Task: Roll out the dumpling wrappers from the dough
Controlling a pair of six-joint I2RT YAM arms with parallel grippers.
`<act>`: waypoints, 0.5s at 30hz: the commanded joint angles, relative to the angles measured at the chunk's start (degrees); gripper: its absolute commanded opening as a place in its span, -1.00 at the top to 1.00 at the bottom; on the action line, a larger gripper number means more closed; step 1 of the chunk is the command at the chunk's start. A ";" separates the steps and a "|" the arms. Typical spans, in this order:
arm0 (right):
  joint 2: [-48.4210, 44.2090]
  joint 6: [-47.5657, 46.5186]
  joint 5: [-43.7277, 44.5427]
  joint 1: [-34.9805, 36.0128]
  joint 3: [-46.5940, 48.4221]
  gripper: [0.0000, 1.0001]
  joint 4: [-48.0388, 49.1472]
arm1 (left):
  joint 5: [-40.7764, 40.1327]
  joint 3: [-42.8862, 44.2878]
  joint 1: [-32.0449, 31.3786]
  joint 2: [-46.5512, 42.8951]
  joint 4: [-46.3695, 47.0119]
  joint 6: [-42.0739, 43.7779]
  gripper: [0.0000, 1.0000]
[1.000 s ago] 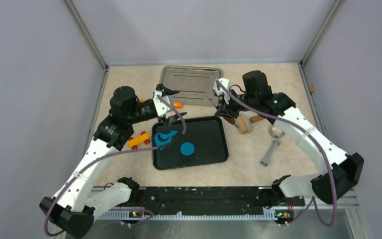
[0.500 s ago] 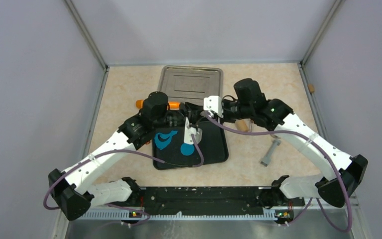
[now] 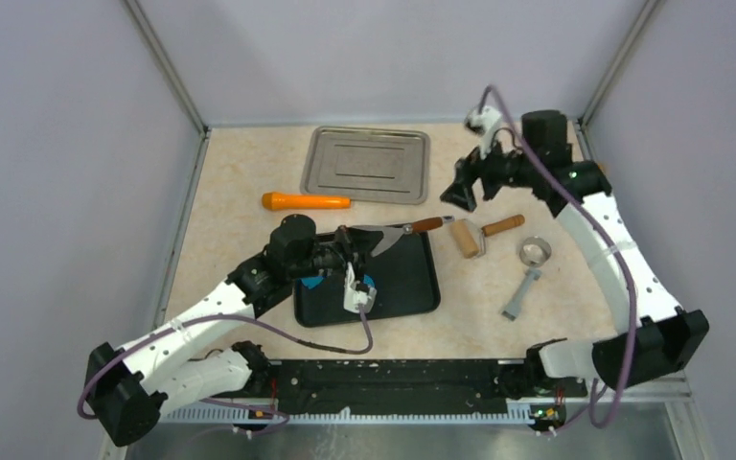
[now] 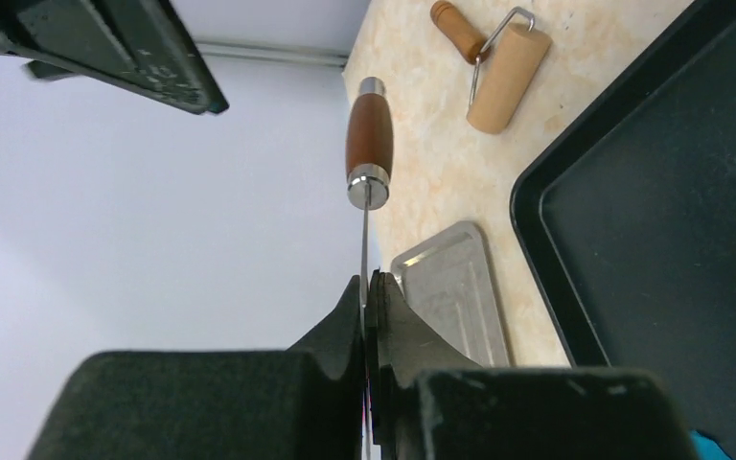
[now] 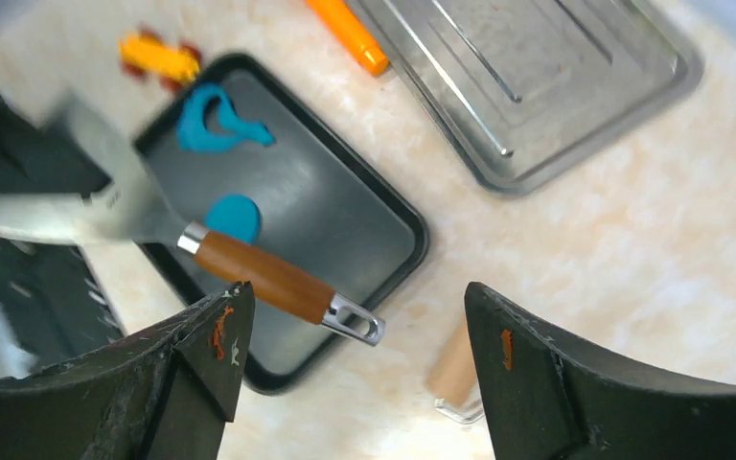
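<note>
My left gripper (image 3: 353,239) (image 4: 366,287) is shut on the thin metal blade of a spatula (image 3: 388,233), whose brown wooden handle (image 4: 369,134) (image 5: 264,276) sticks out over the black tray's (image 3: 412,283) far edge. On that tray lie a round blue dumpling wrapper (image 5: 233,217) and the irregular blue dough (image 5: 216,120) with a cut-out. From above my left arm hides most of both. My right gripper (image 3: 462,192) (image 5: 355,292) hangs open and empty above the table's far right.
A silver tray (image 3: 367,165) lies at the back, an orange cylinder (image 3: 307,201) to its left. A wooden roller (image 3: 470,235) and a grey ring cutter (image 3: 527,278) lie right of the black tray. A yellow toy-like piece (image 5: 158,59) sits left of it.
The right gripper carried the spatula over the tray, let go and drew back to the far right, open. The left gripper shut on the blade.
</note>
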 commanded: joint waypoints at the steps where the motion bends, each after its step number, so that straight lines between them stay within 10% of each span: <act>1: 6.28 26.88 -21.67 -10.83 1.15 -0.61 -2.93 | -0.08 -11.45 -0.13 -2.32 29.80 3.76 1.00; 15: 8.07 44.44 -33.84 -16.32 -16.36 -0.68 14.51 | 3.36 -14.15 -0.15 2.84 41.21 5.13 1.00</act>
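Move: The right hand, open, is about to take the scraper's wooden handle, whose middle lies about 6 cm to its left, 4 cm back and 5 cm lower. On the table some 24 cm below, the roller lies about 8 cm to its right and level with it; the black tray is centred roughly 17 cm left and 10 cm back. For the left hand, which holds the scraper by its blade, that handle lies some 9 cm right, 3 cm ahead and 2 cm lower. Still pinching the blade, the left hand sinks about 3.5 cm and drifts slightly right, holding the handle out. The right hand, fingers kept wide, first swings some 3 cm right and forward, then comes back and drops roughly 7 cm to the handle's free end, rolling about 60 degrees until its fingers point mainly left at the other gripper; whether they touch the handle can't be told. ##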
